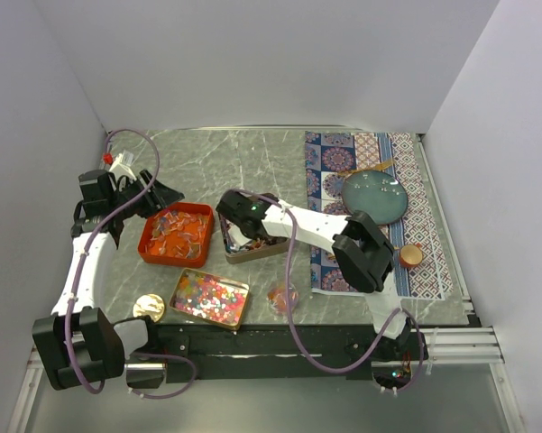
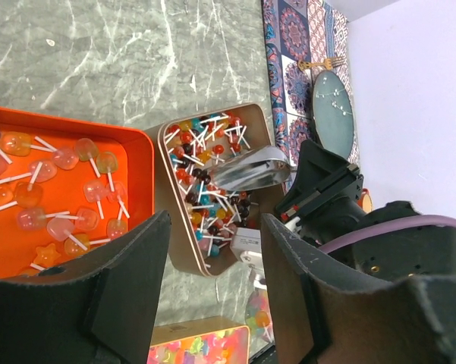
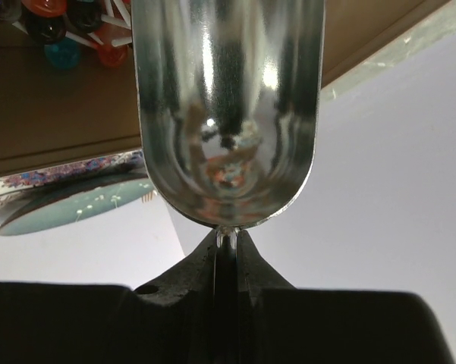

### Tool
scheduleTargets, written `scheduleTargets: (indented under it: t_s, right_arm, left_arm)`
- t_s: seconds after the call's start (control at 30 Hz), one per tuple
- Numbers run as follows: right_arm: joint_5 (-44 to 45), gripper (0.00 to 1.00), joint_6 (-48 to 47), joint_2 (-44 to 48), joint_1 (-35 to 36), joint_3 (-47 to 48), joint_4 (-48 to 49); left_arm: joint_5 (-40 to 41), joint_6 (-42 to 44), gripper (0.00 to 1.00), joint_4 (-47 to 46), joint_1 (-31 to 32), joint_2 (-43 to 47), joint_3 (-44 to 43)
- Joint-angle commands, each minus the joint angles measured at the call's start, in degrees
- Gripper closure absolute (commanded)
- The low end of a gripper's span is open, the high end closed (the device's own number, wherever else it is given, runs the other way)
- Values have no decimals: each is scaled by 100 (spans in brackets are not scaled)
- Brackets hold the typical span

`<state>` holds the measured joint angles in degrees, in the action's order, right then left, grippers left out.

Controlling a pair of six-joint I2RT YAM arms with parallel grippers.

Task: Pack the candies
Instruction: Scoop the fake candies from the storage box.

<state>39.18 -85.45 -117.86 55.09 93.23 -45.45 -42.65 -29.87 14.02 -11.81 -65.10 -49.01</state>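
Note:
The candies lie in three containers. Flat lollipops fill an orange tray [image 1: 175, 234] [image 2: 68, 189], small round lollipops a brown tin [image 1: 252, 242] [image 2: 209, 178], and bead-like multicoloured pieces a gold tin [image 1: 209, 298] [image 2: 201, 346]. My right gripper [image 1: 242, 211] [image 3: 228, 241] is shut on the handle of a shiny metal scoop [image 2: 250, 168] [image 3: 228, 106], held over the brown tin. My left gripper [image 1: 159, 191] [image 2: 212, 303] hangs open and holds nothing, above the orange tray's far left corner. A small clear bag of candies [image 1: 282, 296] lies near the front edge.
A teal plate [image 1: 376, 196] [image 2: 332, 102] rests on a patterned mat [image 1: 343, 158] at the right, with a gold fork [image 2: 324, 63] behind it. A small orange cup [image 1: 411, 254] stands on the mat's front right. A round gold lid [image 1: 149, 307] lies front left. White walls enclose the table.

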Motion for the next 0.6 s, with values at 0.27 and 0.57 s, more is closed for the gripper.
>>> scheduleTargets:
  t_s: [0.27,0.57]
  right_arm:
    - [-2485,100,-2784,-52,-51,-15,-773]
    - [-2398,100,-2740,27,-270,-200,-597]
  left_arm:
    - [196,34,43,-101,-58,-64,-12]
    - [609,78,94,337,-40,-90,585]
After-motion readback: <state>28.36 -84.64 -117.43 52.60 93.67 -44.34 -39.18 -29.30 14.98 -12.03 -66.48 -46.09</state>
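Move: The brown box of lollipops that the right hand's scoop is already in has its middle about 4 cm back and 4 cm to the left of that hand, some 10 cm below. The red box sits roughly 19 cm to the left of the brown one, level with it; the clear bowl is about 21 cm back and 4 cm right of the hand. From the left hand the brown box lies some 17 cm right, level ahead and about 19 cm down. Keep the scoop gripped in the right hand and work it in the lollipops: sink about 1.5 cm, edge a little left, and roll the wrist some 10 degrees so its left side lifts and the fingers tip farther down. Late on, drop the left gripper about 3.5 cm over the red box, closing its empty fingers most of the way as it tips slightly down. ##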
